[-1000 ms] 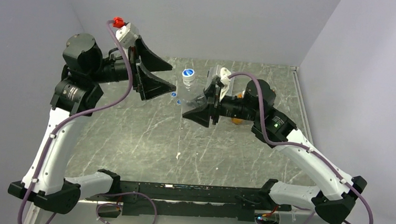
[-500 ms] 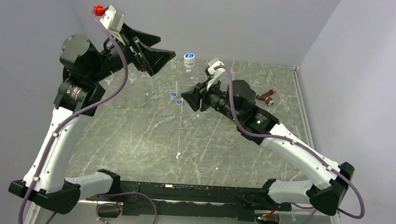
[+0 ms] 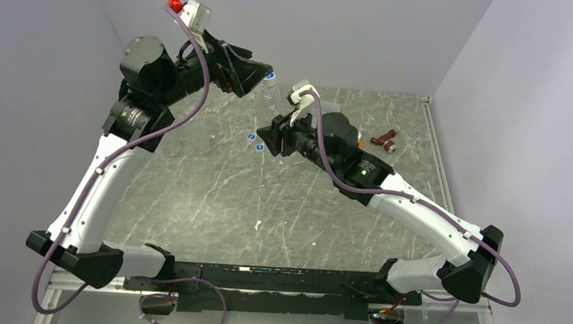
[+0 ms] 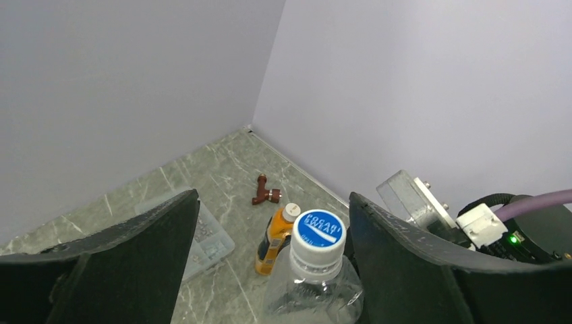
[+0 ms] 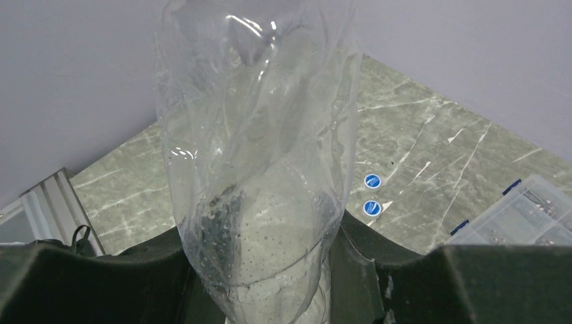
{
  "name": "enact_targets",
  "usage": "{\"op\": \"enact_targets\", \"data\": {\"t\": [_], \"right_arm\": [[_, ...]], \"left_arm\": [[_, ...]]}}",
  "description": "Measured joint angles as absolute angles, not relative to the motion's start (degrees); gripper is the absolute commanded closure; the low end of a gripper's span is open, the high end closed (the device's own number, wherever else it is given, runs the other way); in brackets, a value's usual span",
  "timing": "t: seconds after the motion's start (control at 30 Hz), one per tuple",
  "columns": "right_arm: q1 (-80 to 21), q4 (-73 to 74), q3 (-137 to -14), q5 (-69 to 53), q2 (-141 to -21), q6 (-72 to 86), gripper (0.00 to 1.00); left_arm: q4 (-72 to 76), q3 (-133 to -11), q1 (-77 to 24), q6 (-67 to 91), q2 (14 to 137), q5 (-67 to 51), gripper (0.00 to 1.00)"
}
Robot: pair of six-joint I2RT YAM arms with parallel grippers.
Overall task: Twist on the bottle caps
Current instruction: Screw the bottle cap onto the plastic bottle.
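A clear bottle (image 4: 317,283) stands upright with a blue cap (image 4: 320,229) on its neck. My left gripper (image 4: 272,198) hangs open above it, one black finger on each side of the cap and neither touching it. From above, this gripper (image 3: 259,75) sits right at the cap (image 3: 271,75). My right gripper (image 5: 270,270) is shut on the clear bottle (image 5: 256,169) low on its body, and shows in the top view (image 3: 273,140) under the bottle (image 3: 270,94). Two loose blue caps (image 5: 372,181) (image 5: 370,208) lie flat on the table beside it. An orange bottle (image 4: 273,236) with a white cap lies farther back.
A flat clear plastic box (image 4: 202,236) rests on the marble table (image 3: 189,201) at the back. A small brown fitting (image 3: 384,141) lies to the right. Grey walls close in the back and both sides. The two loose caps (image 3: 251,137) lie just left of my right gripper.
My left gripper has swung back, from beside the bottle to over its cap, and its jaws have narrowed a little. The right arm shifted slightly left, still holding the bottle.
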State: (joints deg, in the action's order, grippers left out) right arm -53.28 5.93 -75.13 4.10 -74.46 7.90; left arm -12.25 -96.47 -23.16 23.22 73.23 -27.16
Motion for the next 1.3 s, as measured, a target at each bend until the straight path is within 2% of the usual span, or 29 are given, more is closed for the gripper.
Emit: {"op": "enact_targets", "data": {"t": [0.8, 0.97, 1.3], "right_arm": [[-54.3, 6.4, -76.9, 7.2, -76.7, 7.5, 0.86], [-54.3, 6.4, -76.9, 7.4, -76.8, 7.4, 0.86], [-54.3, 7.0, -76.9, 7.5, -76.8, 7.4, 0.89]], "left_arm": [[-17.2, -99.4, -28.4, 21.5, 76.9, -23.2, 0.46], [-17.5, -99.8, -28.6, 21.2, 77.1, -23.1, 0.60], [-19.1, -101.2, -29.0, 20.7, 77.9, -24.2, 0.81]]}}
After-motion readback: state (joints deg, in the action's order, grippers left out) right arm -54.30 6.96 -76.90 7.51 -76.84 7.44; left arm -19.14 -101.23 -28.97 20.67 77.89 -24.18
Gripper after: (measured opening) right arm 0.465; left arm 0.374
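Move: The blue-topped cap already sits on the clear bottle's neck, roughly 4 cm right of the left hand and 2 cm lower, level with it forward. From the right hand, which grips the bottle body, the cap is about 14 cm up, 3 cm ahead and 1 cm left. From the left hand, on the table, the orange bottle stands some 18 cm ahead, 27 cm right and 40 cm below; the parts box lies about 25 cm ahead, 20 cm right and 50 cm down. The cap on the clear bottle comes between the left hand's fingers as that hand eases about 3 cm right and 2 cm down, barely turning. Its fingers close from wide open throughout, and finally pinch the cap from both sides, their grip effort rising. The right hand keeps its hold on the bottle, shifting it by only about a centimetre. ##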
